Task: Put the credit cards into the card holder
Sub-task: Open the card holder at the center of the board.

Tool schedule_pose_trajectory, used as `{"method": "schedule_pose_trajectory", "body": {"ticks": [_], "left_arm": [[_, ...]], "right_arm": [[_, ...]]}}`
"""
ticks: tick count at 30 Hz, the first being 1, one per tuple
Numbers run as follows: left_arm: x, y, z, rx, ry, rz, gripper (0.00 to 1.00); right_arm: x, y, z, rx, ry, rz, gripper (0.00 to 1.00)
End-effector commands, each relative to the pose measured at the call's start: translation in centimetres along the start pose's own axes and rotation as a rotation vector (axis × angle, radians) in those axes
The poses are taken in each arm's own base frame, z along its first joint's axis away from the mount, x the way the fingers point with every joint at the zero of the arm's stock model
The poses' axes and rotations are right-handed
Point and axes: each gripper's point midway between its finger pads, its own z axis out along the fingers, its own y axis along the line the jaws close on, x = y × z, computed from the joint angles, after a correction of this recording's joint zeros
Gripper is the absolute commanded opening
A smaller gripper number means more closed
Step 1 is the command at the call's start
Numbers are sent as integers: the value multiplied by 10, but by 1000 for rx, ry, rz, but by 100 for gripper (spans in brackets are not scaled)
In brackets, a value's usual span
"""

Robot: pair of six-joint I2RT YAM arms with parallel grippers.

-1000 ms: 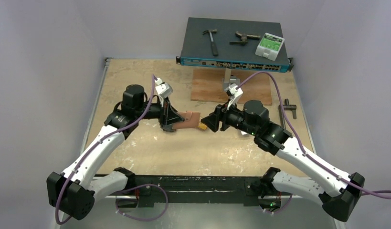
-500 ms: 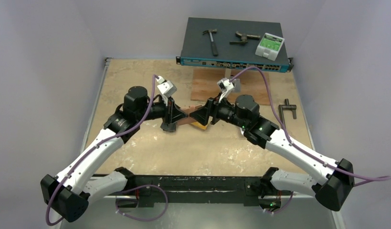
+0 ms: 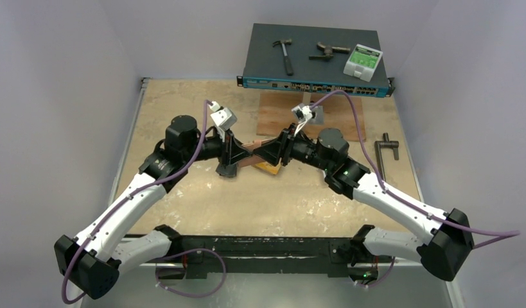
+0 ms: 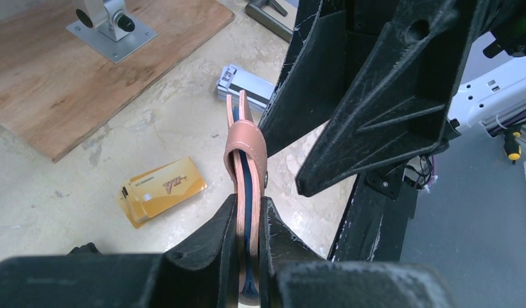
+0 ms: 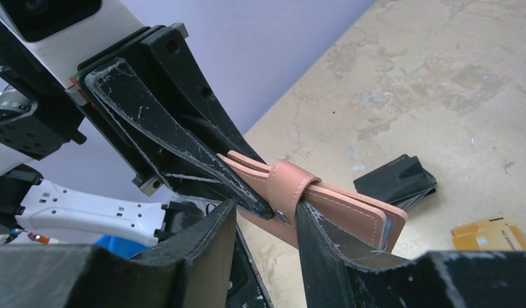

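My left gripper [image 4: 248, 205] is shut on the salmon-pink card holder [image 4: 245, 144], holding it on edge above the table, with a dark blue lining showing between the flaps. In the right wrist view the card holder [image 5: 340, 212] points toward my right gripper [image 5: 265, 208]. That gripper's jaws stand apart astride the snap tab [image 5: 289, 186]; one finger [image 5: 311, 231] touches the tab and the other stands off it. Orange-gold credit cards [image 4: 162, 190] lie on the table below. A black stack of cards [image 5: 396, 181] lies beyond, and a silver-grey stack [image 4: 246, 83] farther off.
A network switch [image 3: 315, 64] at the back carries a hammer [image 3: 284, 54], another tool and a white-green box [image 3: 363, 61]. A wooden board [image 3: 340, 119] with a metal fixture lies before it. A T-handled tool [image 3: 385, 147] rests at the right.
My right gripper has swung left up to the card holder, and its jaws now straddle the snap tab. The left gripper has risen slightly with the holder.
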Motion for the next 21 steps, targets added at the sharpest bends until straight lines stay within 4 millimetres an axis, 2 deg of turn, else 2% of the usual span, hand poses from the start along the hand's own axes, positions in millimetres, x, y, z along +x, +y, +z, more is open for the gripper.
{"method": "schedule_pose_trajectory", "body": {"ticks": [1, 4, 8, 10, 14, 21], "left_arm": [[-24, -34, -2, 155, -65, 56, 0], [-23, -39, -3, 179, -60, 52, 0], [-25, -45, -5, 210, -67, 50, 0], [-26, -51, -7, 231, -67, 49, 0], [-23, -49, -7, 222, -57, 81, 0], [-12, -26, -3, 125, -44, 236, 0]], "right_arm": [[-10, 32, 2, -159, -38, -2, 35], [-9, 32, 3, -170, -45, 16, 20], [-7, 30, 5, -173, -49, 31, 10], [-7, 27, 7, -176, -52, 42, 1], [-6, 28, 10, -191, -41, 67, 0], [-8, 29, -1, -221, -9, 125, 0]]}}
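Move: Almost between the half-open right fingertips lies the card holder's strap end, about 1 cm ahead, 1 cm left and level. The yellow cards lie on the table roughly 11 cm ahead, 3 cm right and 29 cm below; the black cards are about 10 cm ahead, 11 cm left and equally low. From the left hand, still gripping the holder's other end, the strap is some 5 cm right and 2 cm ahead, level. Closing from a bit under half open to practically shut, the right fingers pinch the strap's free end beside the snap, while that hand eases forward by only about 0.5 cm and rolls some 5 degrees, its left side rising. The left hand keeps its grip on the holder and holds it nearly in place. ##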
